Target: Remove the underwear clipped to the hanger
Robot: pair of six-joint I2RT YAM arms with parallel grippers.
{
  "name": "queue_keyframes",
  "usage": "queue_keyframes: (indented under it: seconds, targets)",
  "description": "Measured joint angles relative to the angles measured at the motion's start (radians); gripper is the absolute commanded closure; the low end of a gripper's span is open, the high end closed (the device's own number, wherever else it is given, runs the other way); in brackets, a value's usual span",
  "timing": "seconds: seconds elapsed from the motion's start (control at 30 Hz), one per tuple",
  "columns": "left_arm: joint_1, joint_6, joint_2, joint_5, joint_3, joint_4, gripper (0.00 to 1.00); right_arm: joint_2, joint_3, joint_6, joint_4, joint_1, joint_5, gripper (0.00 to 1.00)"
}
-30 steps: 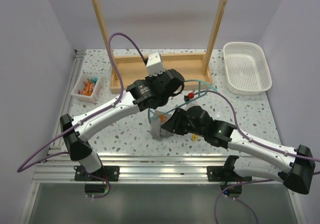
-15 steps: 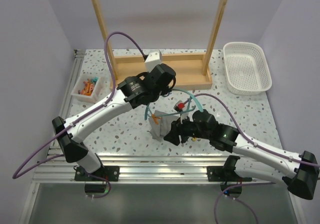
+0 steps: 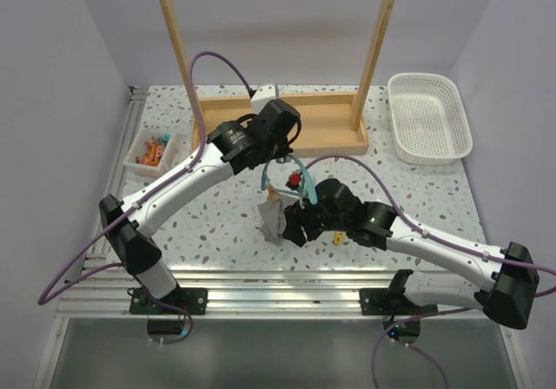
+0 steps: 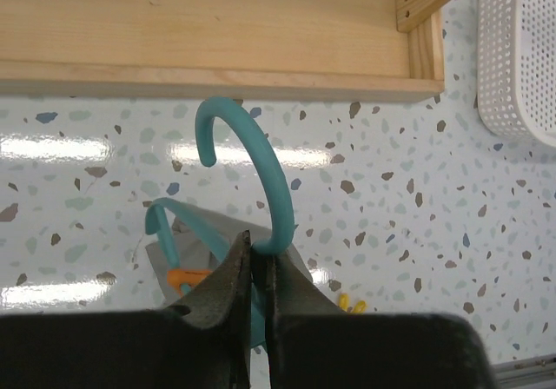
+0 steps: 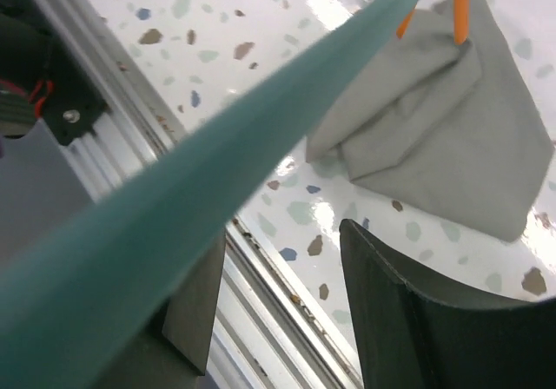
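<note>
The teal hanger point(image 3: 298, 174) hangs upright above the table, and my left gripper point(image 3: 280, 157) is shut on the base of its hook point(image 4: 256, 168). The grey underwear point(image 3: 271, 222) hangs from the hanger's low end by an orange clip point(image 4: 185, 277), its bottom edge near the table. A red clip point(image 3: 294, 180) sits on the hanger's other side. My right gripper point(image 3: 291, 231) is open just right of the underwear. In the right wrist view the hanger bar point(image 5: 217, 172) crosses close over my open right gripper point(image 5: 287, 293), with the underwear point(image 5: 452, 128) beyond it.
A tall wooden frame stands on its base point(image 3: 330, 133) at the back. A white basket point(image 3: 430, 115) sits back right. A small tray point(image 3: 152, 152) of clips sits at the left. A yellow clip point(image 3: 337, 239) lies on the table by my right arm.
My left gripper has moved left and back with the hanger, which now hangs more upright. My right gripper has turned and opened wider.
</note>
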Motion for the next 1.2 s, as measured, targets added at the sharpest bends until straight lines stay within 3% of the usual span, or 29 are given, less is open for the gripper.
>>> queue_keyframes:
  seconds: [0.23,0.53,0.67,0.83,0.97,1.0,1.2]
  targets:
    - [-0.002,-0.003,0.000,-0.041,0.000,0.004,1.00,0.027,0.013,0.161,-0.087,0.014,0.198,0.33]
    - [0.000,-0.023,-0.002,-0.045,-0.004,0.017,1.00,-0.080,-0.002,0.445,-0.116,0.020,0.386,0.23]
    - [0.014,-0.018,-0.005,0.004,-0.003,0.016,1.00,-0.129,-0.050,0.361,-0.036,0.019,0.383,0.23]
    - [0.116,0.031,0.012,0.208,0.044,-0.009,1.00,-0.245,-0.160,0.139,0.132,0.017,0.287,0.20]
    - [0.195,0.064,0.016,0.299,0.070,-0.008,1.00,-0.379,-0.192,0.056,0.174,0.018,0.312,0.04]
    - [0.206,0.068,0.014,0.314,0.069,-0.008,1.00,-0.404,-0.192,0.055,0.187,0.018,0.341,0.04]
    - [0.216,0.078,0.006,0.376,0.061,-0.006,1.00,-0.321,-0.095,0.032,0.161,0.014,0.401,0.03]
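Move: The orange clip hangs on the left-held hanger, about 9 cm ahead of the right hand, 7 cm to its left and 4 cm lower. The underwear lies on the table, some 9 cm ahead, 4 cm left and 16 cm below the right hand; the yellow clip is about 4 cm ahead, 13 cm right and 16 cm below. From the left hand, the orange clip is roughly 8 cm back, 4 cm left and 15 cm down. Dipping slightly as it goes forward and right, then climbing to finish about 9 cm higher, the right hand backs out from beside the hanger, away from the orange clip. It turns clockwise, its fingers tip up and spread from half open to nearly fully open. The left hand keeps its pinch on the hanger, easing some 3 cm forward and left late on, with a slight tilt. ##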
